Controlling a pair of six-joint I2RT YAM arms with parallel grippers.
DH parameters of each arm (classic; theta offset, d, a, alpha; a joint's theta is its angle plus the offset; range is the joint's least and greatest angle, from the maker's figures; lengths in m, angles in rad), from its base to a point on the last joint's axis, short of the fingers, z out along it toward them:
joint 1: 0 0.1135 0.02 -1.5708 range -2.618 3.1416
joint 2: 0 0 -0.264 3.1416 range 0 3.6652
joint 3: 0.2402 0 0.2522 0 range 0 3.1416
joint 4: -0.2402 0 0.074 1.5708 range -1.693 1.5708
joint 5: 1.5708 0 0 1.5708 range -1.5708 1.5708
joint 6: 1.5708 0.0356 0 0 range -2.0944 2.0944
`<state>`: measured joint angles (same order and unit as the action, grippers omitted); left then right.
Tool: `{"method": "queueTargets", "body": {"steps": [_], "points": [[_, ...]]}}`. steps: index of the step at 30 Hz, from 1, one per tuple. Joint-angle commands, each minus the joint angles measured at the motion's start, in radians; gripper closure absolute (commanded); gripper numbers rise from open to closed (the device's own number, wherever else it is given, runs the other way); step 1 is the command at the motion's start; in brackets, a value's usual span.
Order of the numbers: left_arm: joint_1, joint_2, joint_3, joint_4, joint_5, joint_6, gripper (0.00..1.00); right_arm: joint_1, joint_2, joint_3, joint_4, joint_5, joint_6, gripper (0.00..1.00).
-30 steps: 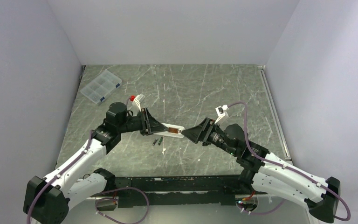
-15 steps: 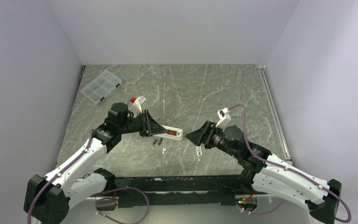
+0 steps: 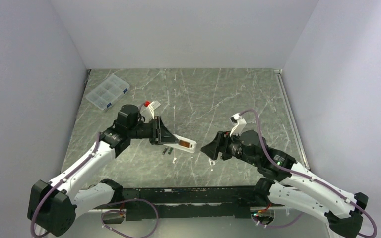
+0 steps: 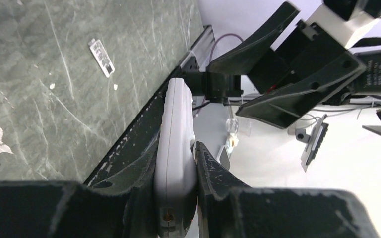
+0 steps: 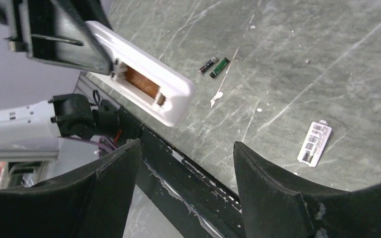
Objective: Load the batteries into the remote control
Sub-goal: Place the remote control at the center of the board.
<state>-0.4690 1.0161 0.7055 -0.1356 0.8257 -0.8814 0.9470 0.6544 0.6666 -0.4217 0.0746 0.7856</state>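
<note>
My left gripper (image 3: 172,137) is shut on the white remote control (image 3: 185,143) and holds it above the table with its reddish-brown battery recess open and facing up. In the left wrist view the remote control (image 4: 176,114) is pinched edge-on in the left gripper (image 4: 177,163). Two small dark batteries (image 3: 167,150) lie side by side on the table under the remote control; in the right wrist view one battery (image 5: 208,65) lies next to the other, greenish battery (image 5: 220,67). My right gripper (image 3: 204,148) is open and empty, a short way right of the remote control (image 5: 149,91). Nothing lies between the fingers of the right gripper (image 5: 187,145).
A small white flat cover piece (image 3: 212,161) lies on the table just below my right gripper; the cover piece (image 5: 314,144) shows its label side. A clear compartment box (image 3: 107,91) with blue clips sits at the far left. The black base rail (image 3: 188,196) runs along the near edge.
My right gripper has pulled back to the right from the remote's end and opened a little wider. The white cover piece now lies on the table. The left arm shifted slightly.
</note>
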Motion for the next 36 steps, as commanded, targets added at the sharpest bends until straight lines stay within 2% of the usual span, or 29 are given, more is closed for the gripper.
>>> {"method": "queueTargets", "body": {"steps": [1, 7, 9, 18, 24, 32, 34, 36], "points": [[-0.003, 0.034, 0.053, -0.014, 0.138, 0.063, 1.00, -0.001, 0.012, 0.085, -0.041, -0.096, -0.150, 0.29], [-0.005, 0.074, 0.057, 0.069, 0.341, 0.037, 1.00, -0.002, 0.067, 0.142, -0.028, -0.254, -0.293, 0.28], [-0.007, 0.081, 0.073, 0.050, 0.392, 0.056, 1.00, -0.002, 0.103, 0.172, -0.030, -0.334, -0.336, 0.28], [-0.052, 0.042, 0.152, -0.178, 0.456, 0.244, 1.00, -0.002, 0.197, 0.252, -0.022, -0.492, -0.431, 0.25], [-0.069, 0.005, 0.172, -0.250, 0.463, 0.322, 1.00, -0.002, 0.213, 0.189, 0.142, -0.690, -0.348, 0.25], [-0.072, 0.002, 0.161, -0.239, 0.477, 0.339, 1.00, -0.002, 0.241, 0.089, 0.353, -0.808, -0.205, 0.41], [-0.072, 0.001, 0.157, -0.232, 0.474, 0.336, 1.00, -0.002, 0.250, 0.076, 0.376, -0.813, -0.191, 0.50], [-0.073, 0.000, 0.153, -0.225, 0.472, 0.330, 1.00, -0.002, 0.251, 0.061, 0.403, -0.818, -0.177, 0.64]]}}
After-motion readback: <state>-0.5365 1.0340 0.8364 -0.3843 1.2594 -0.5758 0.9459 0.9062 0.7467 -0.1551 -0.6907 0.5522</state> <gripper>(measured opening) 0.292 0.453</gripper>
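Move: The remote control is already pinched in the left fingers, its middle roughly 2 cm right and 1 cm back of that hand. From the right hand its middle lies some 11 cm left and 2 cm ahead, about level in height, with the free end only about 5 cm off. The batteries lie about 4 cm left and 2 cm ahead of the left hand, 14 cm below; the battery cover is about 3 cm right of the right hand, level fore and aft, 14 cm below. The remote control, kept in the left hand's pinch, is drawn back about 9 cm towards the bases and raised some 4 cm, while the wrist turns it roughly 30 degrees clockwise. The open right hand follows back, leftward and a little up, swinging counter-clockwise to meet the free end, and begins closing its fingers around it near the finish. ##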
